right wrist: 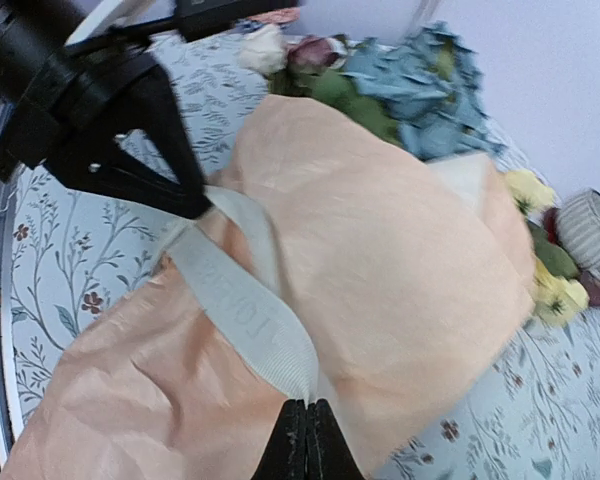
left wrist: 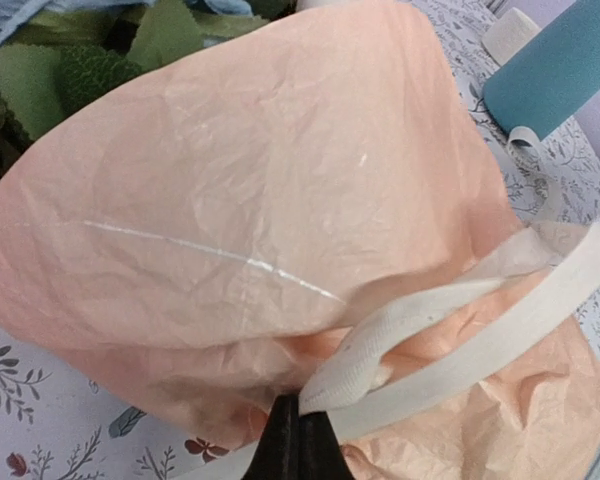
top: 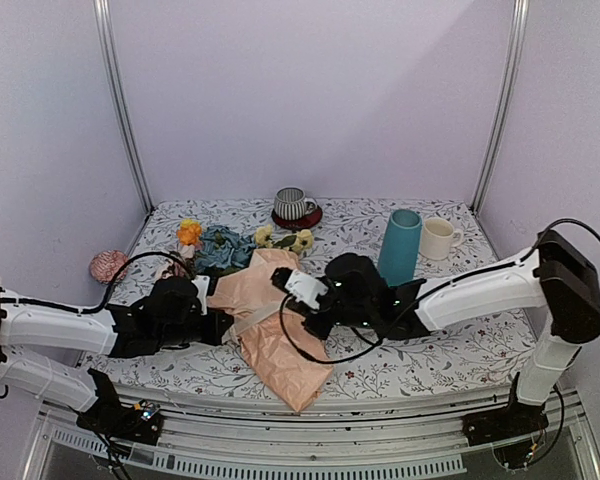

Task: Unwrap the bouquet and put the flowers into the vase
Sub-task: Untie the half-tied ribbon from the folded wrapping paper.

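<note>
The bouquet (top: pixel 270 310) lies on the floral table cloth, wrapped in crinkled peach paper (left wrist: pixel 230 200), with its flowers (top: pixel 220 245) pointing to the back of the table. A cream ribbon (right wrist: pixel 240 300) crosses the wrap. My left gripper (left wrist: pixel 300 420) is shut on one loop of the ribbon (left wrist: pixel 460 340) at the bouquet's left side. My right gripper (right wrist: pixel 308 420) is shut on another stretch of the same ribbon, opposite the left gripper (right wrist: pixel 195 205). The teal vase (top: pixel 400 245) stands upright behind the right arm.
A striped grey cup (top: pixel 293 203) on a dark red saucer stands at the back centre. A cream mug (top: pixel 438 238) sits just right of the vase. A pink ball-like object (top: pixel 108 264) rests at the table's left edge.
</note>
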Controlling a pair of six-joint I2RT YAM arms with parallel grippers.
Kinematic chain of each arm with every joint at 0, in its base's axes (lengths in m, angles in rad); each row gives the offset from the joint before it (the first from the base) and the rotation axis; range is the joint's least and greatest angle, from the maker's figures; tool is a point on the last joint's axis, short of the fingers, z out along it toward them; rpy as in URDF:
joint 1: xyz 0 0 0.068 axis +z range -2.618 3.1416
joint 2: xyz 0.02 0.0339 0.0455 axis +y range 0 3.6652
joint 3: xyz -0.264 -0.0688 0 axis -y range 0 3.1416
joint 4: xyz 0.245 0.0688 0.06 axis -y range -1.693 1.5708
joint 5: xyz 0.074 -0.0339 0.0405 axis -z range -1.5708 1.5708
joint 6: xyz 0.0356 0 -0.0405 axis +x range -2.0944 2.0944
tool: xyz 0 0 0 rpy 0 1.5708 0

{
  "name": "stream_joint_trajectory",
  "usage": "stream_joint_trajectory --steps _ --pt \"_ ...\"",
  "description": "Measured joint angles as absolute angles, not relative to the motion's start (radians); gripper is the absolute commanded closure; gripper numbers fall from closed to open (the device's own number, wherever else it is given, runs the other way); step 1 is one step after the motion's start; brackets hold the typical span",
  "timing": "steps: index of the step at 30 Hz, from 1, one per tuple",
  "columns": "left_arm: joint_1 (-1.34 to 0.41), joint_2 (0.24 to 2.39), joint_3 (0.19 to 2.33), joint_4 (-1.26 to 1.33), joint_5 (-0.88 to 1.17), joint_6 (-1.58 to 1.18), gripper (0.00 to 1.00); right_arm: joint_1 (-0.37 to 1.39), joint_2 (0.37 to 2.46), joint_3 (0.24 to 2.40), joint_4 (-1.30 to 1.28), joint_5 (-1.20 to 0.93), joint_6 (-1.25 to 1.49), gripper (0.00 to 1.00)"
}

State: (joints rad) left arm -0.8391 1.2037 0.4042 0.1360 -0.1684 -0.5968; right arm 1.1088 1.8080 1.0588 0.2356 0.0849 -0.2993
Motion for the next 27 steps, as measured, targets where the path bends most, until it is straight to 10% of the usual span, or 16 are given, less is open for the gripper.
stream_joint_trajectory --steps 4,9,21,27 --pt "-0.833 1.179 0.379 0.134 -0.170 -0.604 1.00 1.014 1.614 0.864 0.323 0.135 -0.124 0.95" --pt "-0.829 1.163 0.359 0.130 -0.170 -0.609 1.00 0.919 1.523 0.680 0.373 0.200 0.091 0.68" --pt "-0.824 1.073 0.346 0.138 -0.110 -0.591 0.52 0.965 1.516 0.748 0.300 0.031 0.075 0.01" --pt "-0.824 1.000 0.325 0.144 -0.089 -0.582 0.47 1.037 1.567 0.897 0.414 0.020 -0.060 0.01"
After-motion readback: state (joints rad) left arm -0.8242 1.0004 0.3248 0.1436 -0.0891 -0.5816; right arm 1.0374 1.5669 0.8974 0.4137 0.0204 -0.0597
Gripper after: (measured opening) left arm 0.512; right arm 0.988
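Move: The ribbon is strung between both closed grippers: its middle is about 8 cm left, 2 cm ahead and 4 cm below the right hand, and some 7 cm right and 2 cm ahead of the left. The wrapping paper's middle lies roughly 5 cm left of the right hand and 7 cm lower, level with it. The blue flowers lie about 22 cm ahead and 18 left of that hand; the vase stands 19 ahead and 23 right. Rightward in a quick sweep of about 14 cm, drifting forward and turning clockwise, the right hand draws its ribbon end away from the left hand; it dips, opens wide to let go, then climbs some 11 cm and swings back left over the paper. The left hand barely shifts, keeping its pinch at the paper's left side, then opens halfway and lifts about 3 cm off the ribbon. ##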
